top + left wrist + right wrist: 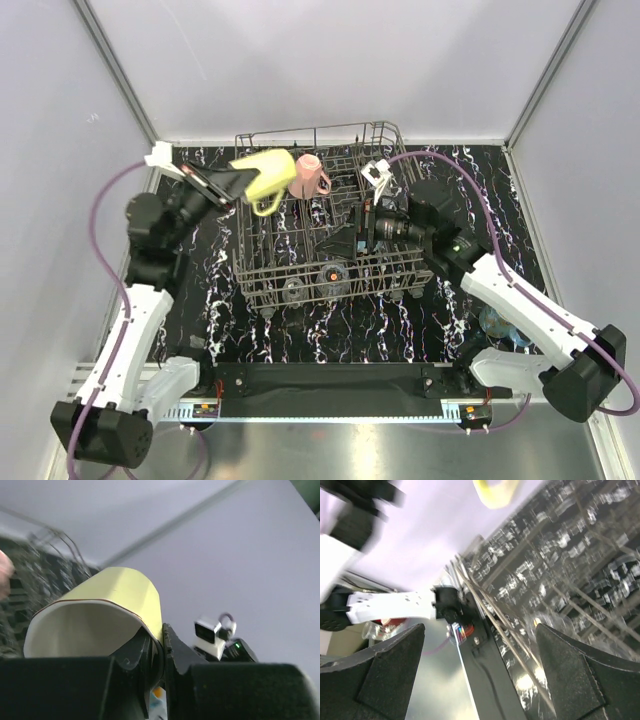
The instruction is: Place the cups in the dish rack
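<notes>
The dark wire dish rack (380, 262) stands in the middle of the black marbled table. My left gripper (238, 181) is shut on the rim of a yellow mug (266, 172) and holds it on its side above the rack's far left corner. In the left wrist view one finger is inside the yellow mug (115, 597) and one outside, at my left gripper (164, 636). A pink mug (308, 177) sits in the rack's back row. My right gripper (345, 241) is open and empty over the rack's middle; it also shows in the right wrist view (479, 630), above the rack wires (492, 617).
Small clear glasses (333, 272) stand in the rack's front row. A light blue mug (497, 323) sits in the rack, partly hidden by my right gripper. White walls close in the back and sides. The yellow mug's handle (495, 492) shows in the right wrist view.
</notes>
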`<state>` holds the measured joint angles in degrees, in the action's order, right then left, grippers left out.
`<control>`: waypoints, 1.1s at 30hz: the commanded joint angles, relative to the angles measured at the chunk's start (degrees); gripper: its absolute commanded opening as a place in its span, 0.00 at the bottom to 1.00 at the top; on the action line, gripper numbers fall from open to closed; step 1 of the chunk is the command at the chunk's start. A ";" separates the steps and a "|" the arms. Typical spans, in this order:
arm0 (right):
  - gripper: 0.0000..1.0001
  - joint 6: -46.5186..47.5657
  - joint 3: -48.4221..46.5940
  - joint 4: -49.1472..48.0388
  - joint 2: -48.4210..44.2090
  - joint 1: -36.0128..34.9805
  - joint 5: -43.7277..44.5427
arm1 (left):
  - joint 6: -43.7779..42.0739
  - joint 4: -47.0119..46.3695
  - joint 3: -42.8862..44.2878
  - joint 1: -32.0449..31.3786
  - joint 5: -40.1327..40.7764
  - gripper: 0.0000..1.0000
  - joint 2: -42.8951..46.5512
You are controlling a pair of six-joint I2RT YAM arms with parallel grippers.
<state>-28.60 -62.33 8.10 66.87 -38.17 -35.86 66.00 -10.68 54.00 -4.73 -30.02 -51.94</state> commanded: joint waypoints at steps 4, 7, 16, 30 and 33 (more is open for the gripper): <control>1.00 -5.94 5.37 -23.56 -2.89 -1.20 0.16 | 18.99 -30.36 -4.34 -9.85 8.75 0.00 3.87; 1.00 -5.59 6.69 -24.53 -3.68 -1.29 2.27 | 22.23 -29.58 -3.81 -12.75 11.47 0.00 4.48; 1.00 -15.96 6.52 -35.34 -1.48 -1.55 3.25 | 27.51 -32.89 -6.79 -18.55 15.25 0.00 3.87; 0.76 -19.30 1.33 -36.66 4.84 -2.17 1.75 | 30.14 -33.96 -8.91 -24.71 15.87 0.00 0.01; 0.67 -19.21 0.10 -36.40 5.90 -2.08 1.93 | 31.56 -35.20 -9.43 -25.41 15.08 0.00 -1.49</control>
<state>-47.62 -58.78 -25.30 71.88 -39.77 -34.00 94.52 -34.96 43.68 -29.43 -16.62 -52.97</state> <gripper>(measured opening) 0.713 0.143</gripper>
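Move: The left hand holds the yellow cup by its rim, the cup's middle about 3 cm ahead and 5 cm right of the fingers, 1 cm above. The open right gripper it is taken to lies some 19 cm right, 7 cm back and 9 cm below; from the right hand the cup is about 14 cm left, 10 cm ahead, 10 cm up. In the rack, some 31 cm below the left hand, the pink cup stands 20 cm ahead and 9 cm right, the blue cup 8 cm ahead and 24 cm right. Swinging right about 9 cm and back 6, dipping, rising, then easing down to end slightly higher, the left hand keeps its rim hold and brings the yellow cup's base to the right gripper, tilting its fingertips up and turning clockwise. The right hand rises some 6.5 cm and edges left, its left-pointing fingers tipping up and late on closing partway about the base end; no firm grip shows. ##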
